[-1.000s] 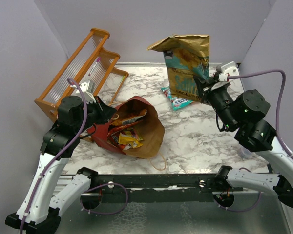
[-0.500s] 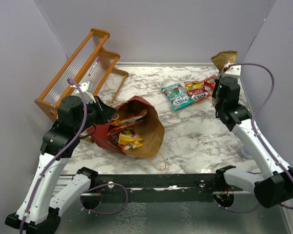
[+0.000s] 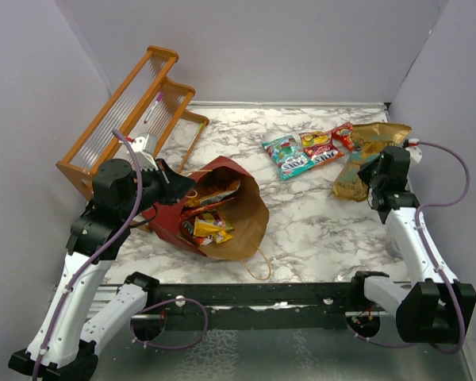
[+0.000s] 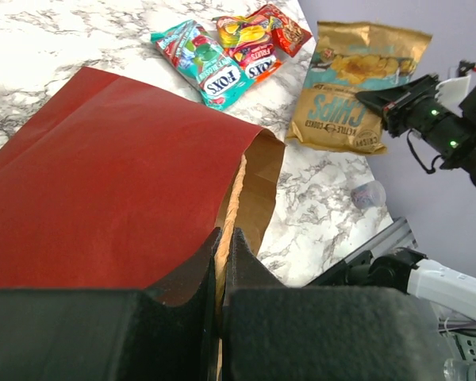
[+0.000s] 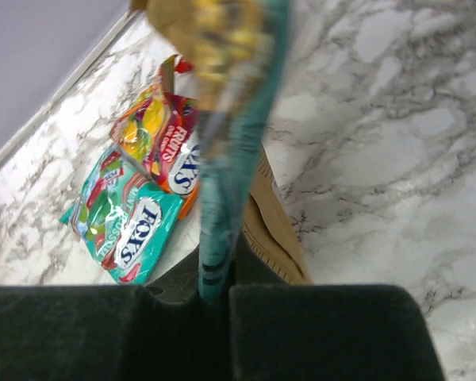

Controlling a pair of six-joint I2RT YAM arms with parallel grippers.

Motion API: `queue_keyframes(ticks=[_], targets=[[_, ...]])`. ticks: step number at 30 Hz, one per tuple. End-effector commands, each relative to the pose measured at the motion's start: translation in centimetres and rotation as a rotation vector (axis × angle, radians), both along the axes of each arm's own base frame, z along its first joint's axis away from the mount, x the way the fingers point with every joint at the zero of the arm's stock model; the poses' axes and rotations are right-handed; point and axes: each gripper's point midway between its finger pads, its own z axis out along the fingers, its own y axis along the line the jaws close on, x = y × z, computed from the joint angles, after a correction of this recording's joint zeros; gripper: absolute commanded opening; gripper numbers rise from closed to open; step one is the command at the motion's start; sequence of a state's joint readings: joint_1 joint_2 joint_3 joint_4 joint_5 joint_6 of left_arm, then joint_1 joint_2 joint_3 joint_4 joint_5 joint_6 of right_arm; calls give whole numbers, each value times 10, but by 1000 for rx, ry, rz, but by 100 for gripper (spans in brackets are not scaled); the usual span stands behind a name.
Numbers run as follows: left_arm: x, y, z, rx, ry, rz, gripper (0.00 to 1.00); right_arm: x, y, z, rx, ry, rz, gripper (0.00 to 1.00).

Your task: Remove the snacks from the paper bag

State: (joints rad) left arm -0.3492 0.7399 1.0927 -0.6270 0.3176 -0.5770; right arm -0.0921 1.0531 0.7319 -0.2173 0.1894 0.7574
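Note:
The red paper bag (image 3: 238, 198) lies on its side, brown mouth open toward the near edge, with several snack packets (image 3: 209, 228) inside. My left gripper (image 3: 177, 189) is shut on the bag's twine handle; in the left wrist view the fingertips (image 4: 224, 238) pinch the twisted cord beside the red side (image 4: 103, 182). My right gripper (image 3: 373, 171) is shut on the edge of the gold chip bag (image 3: 367, 151), which lies low at the right back. In the right wrist view the chip bag (image 5: 230, 119) sits between the pads (image 5: 218, 278). A teal packet (image 3: 288, 156) and red packets (image 3: 324, 146) lie on the table.
A wooden rack (image 3: 135, 111) leans at the back left. Purple walls close in the left, back and right. A small clear object (image 4: 369, 193) lies near the table's right edge. The other twine handle (image 3: 258, 266) trails from the bag toward the near edge.
My right arm has swung the chip bag from upright in the air to the back right and lowered it beside the loose packets. The left gripper and paper bag have barely moved.

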Motion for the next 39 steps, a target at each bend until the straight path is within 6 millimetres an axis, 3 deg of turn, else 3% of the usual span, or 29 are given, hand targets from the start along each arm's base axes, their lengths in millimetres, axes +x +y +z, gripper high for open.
queue_keyframes(ticks=[1, 6, 14, 22, 28, 35, 39], targets=[[-4, -4, 11, -18, -50, -37, 0, 9, 2, -2, 225, -126, -58, 1], [-6, -4, 11, -12, -44, -40, 0, 0, -18, -37, 222, -62, -149, 1], [-12, -8, 7, 2, -69, -96, 0, -17, -49, -70, 193, -27, -267, 1], [-20, -8, -6, 45, -101, -147, 0, -18, -45, -91, 220, 9, -254, 2], [-21, -8, -11, 45, -126, -149, 0, -27, -53, -89, 154, 15, -274, 10], [-23, -7, -17, 30, -148, -143, 0, -39, -53, -94, 139, 49, -285, 38], [-25, -5, -20, 32, -163, -141, 0, -48, -59, -85, 82, 63, -294, 65]])
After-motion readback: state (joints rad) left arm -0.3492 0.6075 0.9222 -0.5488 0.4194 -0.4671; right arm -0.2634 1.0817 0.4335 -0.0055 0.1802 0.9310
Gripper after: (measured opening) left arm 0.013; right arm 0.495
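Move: The right gripper still pinches the gold chips bag; the bare table spot for it lies about 3 cm to this hand's right, level fore and aft, some 14 cm below. From this hand the small red pack lies roughly 17 cm ahead and 2 cm right, the Fox's Fruits bag 14 ahead and 8 left, the teal Fox's bag 11 ahead and 18 left. From the left hand, that spot is around 50 cm right, 13 ahead and 30 below; the held paper bag's middle is 7 right, 2 back and 20 below. Lower the right gripper about 9 cm with the chips bag towards the bare table short of the small red pack, easing roughly 4 cm right and back and turning some 15 degrees clockwise; once down, open the fingers about halfway to release the bag. Meanwhile keep the left fingers shut on the paper bag's rim and handle, letting that hand sink and draw back a little. ##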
